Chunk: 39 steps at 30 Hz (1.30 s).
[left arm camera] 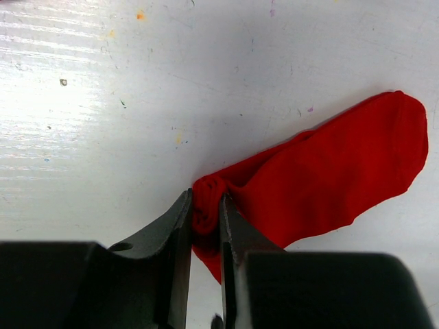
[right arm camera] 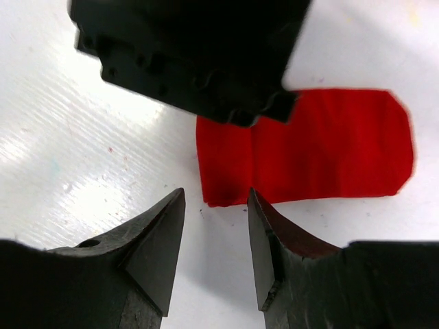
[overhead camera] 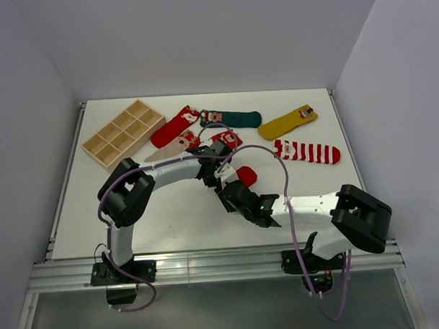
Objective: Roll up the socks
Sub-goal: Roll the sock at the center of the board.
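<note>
A plain red sock (left arm camera: 329,168) lies flat on the white table, and my left gripper (left arm camera: 206,214) is shut on its bunched near end. In the top view this sock (overhead camera: 246,176) sits mid-table, with the left gripper (overhead camera: 225,173) at its left end. My right gripper (right arm camera: 216,199) stands open just short of the sock's (right arm camera: 315,147) near edge, with nothing between its fingers. From above, the right gripper (overhead camera: 229,196) is just below the left one. The left gripper's black body hides part of the sock in the right wrist view.
Several more socks lie at the back: red (overhead camera: 175,126), dark green (overhead camera: 234,119), mustard (overhead camera: 288,121), red-and-white striped (overhead camera: 309,153), beige (overhead camera: 167,149) and another red (overhead camera: 223,140). A wooden compartment tray (overhead camera: 122,134) stands at the back left.
</note>
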### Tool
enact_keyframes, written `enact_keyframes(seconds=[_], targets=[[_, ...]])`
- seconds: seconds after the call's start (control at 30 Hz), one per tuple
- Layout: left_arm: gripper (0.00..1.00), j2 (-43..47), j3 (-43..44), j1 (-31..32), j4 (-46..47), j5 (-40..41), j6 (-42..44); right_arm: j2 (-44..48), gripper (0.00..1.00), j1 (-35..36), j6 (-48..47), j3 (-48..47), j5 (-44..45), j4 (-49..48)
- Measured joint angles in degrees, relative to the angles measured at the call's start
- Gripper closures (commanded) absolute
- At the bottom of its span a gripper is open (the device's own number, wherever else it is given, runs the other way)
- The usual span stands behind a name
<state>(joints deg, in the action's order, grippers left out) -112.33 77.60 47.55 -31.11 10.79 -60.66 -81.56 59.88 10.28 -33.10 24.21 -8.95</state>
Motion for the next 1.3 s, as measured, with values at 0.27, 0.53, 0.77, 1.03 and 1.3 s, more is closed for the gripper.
enact_keyframes(seconds=[0.27,0.53,0.77,1.03,1.3], targets=[[1.00,0.0,0.1,0.0,-0.1,-0.2,0.0,1.7,0.50,0.0,-1.4,-1.9,1.3,-0.4],[1.00,0.0,0.1,-1.0,-0.3,-1.0,0.0,-4.2,0.52,0.0,-0.2,-1.9,1.6,-2.3],[1.00,0.0,0.1,-1.0,-0.2,-0.9,0.0,-6.8,0.75,0.0,2.4,-1.8,1.9,-2.6],[0.78,0.6,-1.6,-0.9,1.9,-0.8,-0.3,-5.4,1.00,-2.9,7.4,0.2,-2.4,-4.7],[0.34,6.3,-9.2,-2.2,6.0,-1.4,-3.5,1.6,1.00,-15.5,13.2,7.6,-20.9,-9.3]])
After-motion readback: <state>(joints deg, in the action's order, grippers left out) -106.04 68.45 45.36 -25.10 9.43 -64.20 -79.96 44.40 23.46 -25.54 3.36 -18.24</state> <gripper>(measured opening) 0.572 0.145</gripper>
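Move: The right hand, open, has the near corner of the sock's rolled end about 1 cm ahead, 1 cm to its left and 2 cm below; the sock's toe lies roughly 9 cm ahead and 7 cm to its right. The left fingers still pinch the far side of the roll, with that corner some 4 cm back towards the base, 2 cm to their left and 1 cm lower. A red patterned sock lies about 15 cm straight ahead of the left hand. Up and slightly forward by nearly 3 cm, then down nearly 5 cm, the right hand drops beside the left gripper and shuts on the near corner of the sock's rolled end. Keeping that pinch, it draws to its right while its left side rolls up and the fingers tip steeper. The left hand holds the roll until then, then opens and backs off leftward. ##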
